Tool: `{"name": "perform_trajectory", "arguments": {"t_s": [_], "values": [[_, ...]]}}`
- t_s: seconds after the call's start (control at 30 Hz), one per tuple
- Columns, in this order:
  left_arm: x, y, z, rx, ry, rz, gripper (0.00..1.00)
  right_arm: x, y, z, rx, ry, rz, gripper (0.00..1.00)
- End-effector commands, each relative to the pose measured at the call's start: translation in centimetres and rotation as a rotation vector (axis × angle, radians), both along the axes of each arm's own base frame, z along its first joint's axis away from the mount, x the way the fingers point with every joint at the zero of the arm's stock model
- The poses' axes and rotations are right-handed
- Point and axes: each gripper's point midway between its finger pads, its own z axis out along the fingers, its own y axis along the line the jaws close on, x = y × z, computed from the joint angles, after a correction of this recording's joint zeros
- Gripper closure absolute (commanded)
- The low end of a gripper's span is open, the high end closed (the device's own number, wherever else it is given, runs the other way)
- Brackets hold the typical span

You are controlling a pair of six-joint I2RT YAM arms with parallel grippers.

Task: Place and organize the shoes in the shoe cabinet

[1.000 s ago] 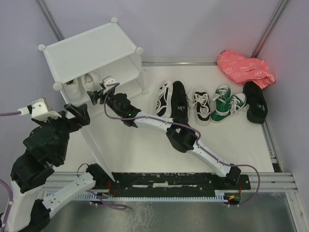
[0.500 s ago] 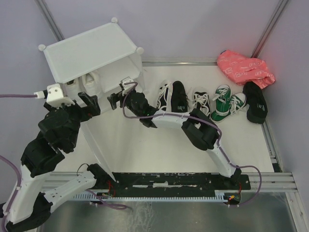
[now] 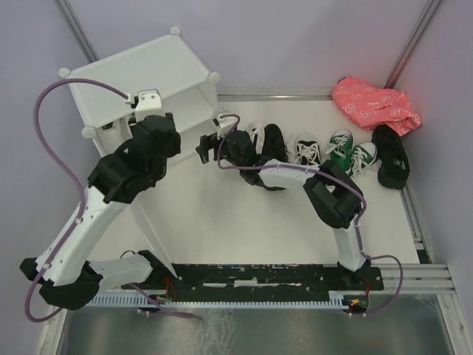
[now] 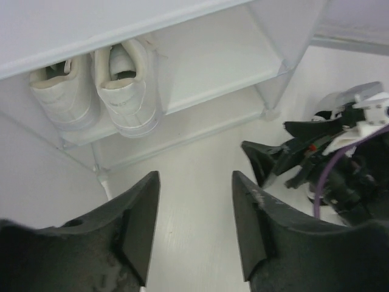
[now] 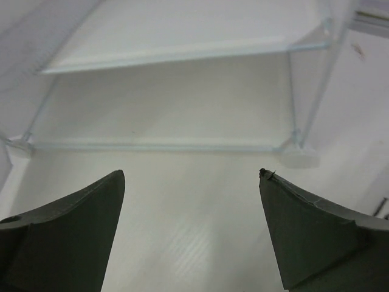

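The white shoe cabinet stands at the back left, its front facing the table. Two white sneakers sit side by side on its upper shelf; the lower shelf is bare. My left gripper hangs in front of the cabinet, its jaws apart with nothing between them. My right gripper hovers wide open and empty just right of the cabinet's front. The other shoes lie in a row on the table: a black sneaker, a laced one, green sneakers and a plain black shoe.
A pink bag lies at the back right corner. The cabinet's door panel hangs open toward the near left. Metal rails edge the table on the right.
My left arm has swung up and right to the cabinet's front, and its jaws have narrowed. My right gripper has drawn back out of the cabinet toward the row of shoes.
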Motion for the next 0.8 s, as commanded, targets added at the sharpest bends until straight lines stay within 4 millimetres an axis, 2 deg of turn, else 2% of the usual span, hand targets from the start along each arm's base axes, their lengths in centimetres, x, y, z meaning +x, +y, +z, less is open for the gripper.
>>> {"name": "perform_trajectory", "arguments": {"t_s": [0.0, 0.03, 0.13, 0.17, 0.27, 0.4, 0.63, 0.77], "values": [[2.1, 1.3, -2.4, -0.026, 0.055, 0.112, 0.32, 0.4, -2.7, 2.2, 0.053, 0.015, -0.011, 0.02], [2.6, 1.9, -2.8, -0.047, 0.06, 0.13, 0.27, 0.7, -3.3, 2.2, 0.057, 0.02, -0.015, 0.02], [3.7, 3.5, -3.4, -0.085, 0.026, 0.181, 0.24, 1.0, -4.3, 1.8, 0.063, 0.031, -0.015, 0.02], [4.0, 4.0, -4.2, -0.074, 0.024, 0.202, 0.23, 1.0, -4.6, 1.4, 0.061, 0.039, -0.017, 0.02], [5.3, 4.2, -5.5, -0.069, -0.002, 0.225, 0.21, 1.3, -5.2, 0.8, 0.069, 0.055, -0.022, 0.02], [6.9, 5.1, -6.6, -0.054, -0.078, 0.235, 0.2, 1.7, -5.6, -0.1, 0.072, 0.074, -0.028, 0.03], [8.2, 8.8, -8.5, -0.017, -0.126, 0.347, 0.19, 2.4, -6.3, -0.7, 0.092, 0.092, -0.044, 0.03], [8.8, 9.8, -8.6, 0.009, -0.174, 0.351, 0.19, 2.7, -6.3, -1.2, 0.099, 0.105, -0.04, 0.04]]}}
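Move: The heel of the right-hand white shoe, jutting over the cabinet shelf's edge, is about 15 cm ahead of the left hand, 12 cm left and 14 cm below. The other white shoe's heel is 11 cm ahead, 20 cm left, equally low; empty shelf lies some 25 cm straight ahead, 16 cm down. From the right hand, the black-and-white sneaker is 10 cm ahead, 16 cm right; the black shoe 9 ahead, 25 right; the cabinet's foot 12 ahead, 3 right; all 13–15 cm below. The right-hand white shoe's heel is what the left hand closes in on, sinking about 12 cm while swinging left and forward, turning some 20 degrees counter-clockwise to face the shelf squarely as its fingers open wider, not yet touching. The open right hand draws away from the cabinet, right and down towards the black-and-white sneaker, quickly at first, then creeping. ##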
